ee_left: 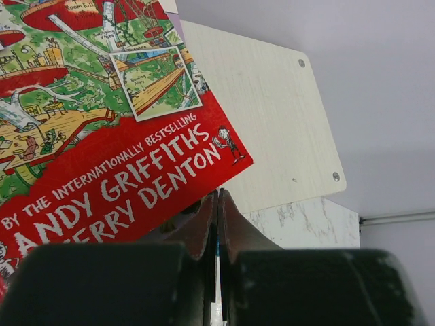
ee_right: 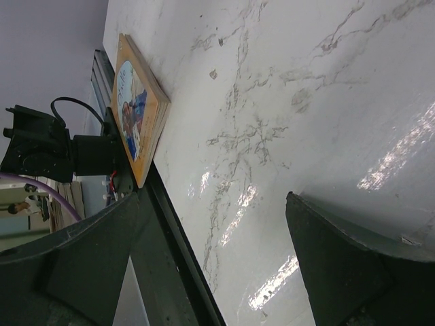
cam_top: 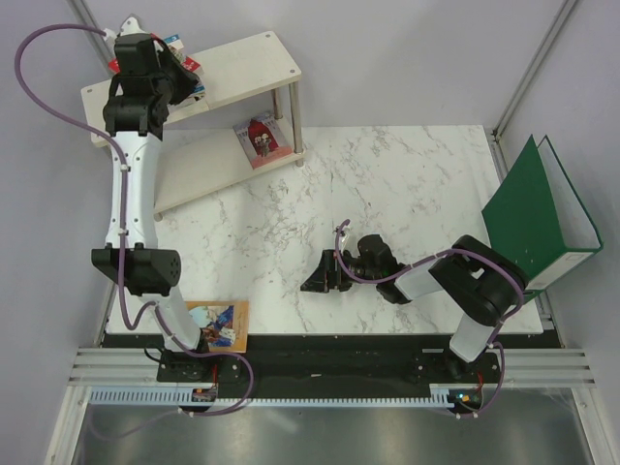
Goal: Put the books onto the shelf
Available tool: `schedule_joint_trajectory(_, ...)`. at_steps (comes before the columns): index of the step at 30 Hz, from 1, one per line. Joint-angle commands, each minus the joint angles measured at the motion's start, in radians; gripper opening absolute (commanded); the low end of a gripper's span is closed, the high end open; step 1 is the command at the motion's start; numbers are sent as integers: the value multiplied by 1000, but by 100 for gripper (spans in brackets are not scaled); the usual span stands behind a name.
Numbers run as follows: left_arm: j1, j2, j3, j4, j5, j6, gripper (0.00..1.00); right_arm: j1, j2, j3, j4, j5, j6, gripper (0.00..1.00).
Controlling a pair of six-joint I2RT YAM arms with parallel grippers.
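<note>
The red Treehouse book [ee_left: 102,136] lies flat on the shelf's top board [ee_left: 272,115]. My left gripper [ee_left: 219,193] is shut just past the book's corner, with only a thin blue line showing in the slit between its fingers. From above, the left gripper [cam_top: 182,76] hovers over the left end of the shelf [cam_top: 252,60], and coloured book edges [cam_top: 198,89] peek out around it. Another book [cam_top: 260,139] lies on the lower board. An orange-brown book [cam_top: 218,325] [ee_right: 136,109] rests at the table's near left edge. My right gripper [cam_top: 317,278] [ee_right: 212,200] is open and empty, low over the marble.
A large green ring binder [cam_top: 538,218] stands open at the table's right edge. The marble table [cam_top: 407,184] stretches between the shelf and the binder. The left arm's base and cables [ee_right: 41,146] sit beside the orange-brown book.
</note>
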Motion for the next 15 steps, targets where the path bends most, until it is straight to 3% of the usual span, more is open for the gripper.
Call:
schedule_joint_trajectory(1, 8, -70, -4, 70, 51, 12, 2, 12, 65, -27, -159, 24, -25, 98)
schedule_joint_trajectory(6, 8, -90, -7, 126, 169, 24, 2, 12, 70, -27, -155, 20, -22, 98)
schedule_joint_trajectory(9, 83, -119, -39, 146, 255, -37, 12, 10, 68, -29, -155, 20, -24, 98)
schedule_joint_trajectory(12, 190, -165, -134, 201, 381, -152, 38, 10, 65, -32, -155, 20, -22, 98)
schedule_joint_trajectory(15, 294, -195, -214, 245, 473, -244, 81, 10, 62, -34, -153, 21, -25, 98)
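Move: The orange book, the last one still on the table, lies about 41 cm back, 5 cm to the right and 41 cm below the left hand. The shut left fingers are at the near edge of the red Treehouse book on top of the shelf, whose middle is some 7 cm ahead and 6 cm left at about hand height. The dog book under it is some 5 cm ahead, 5 cm left and 3 cm lower. From the idle right hand the orange book is about 20 cm left, 9 cm back and 3 cm lower. The left hand comes up off the Treehouse book's near edge by about 4 cm while drawing back some 3 cm, drifting a little right at first and then swinging quickly left to finish about 3 cm left of its start. Over the last part the shut fingers spread to rather more than half open, and the wrist tips up, rolls its left side down and turns clockwise by under 10 degrees each, leaving the fingers clear of the stack's near right corner. ##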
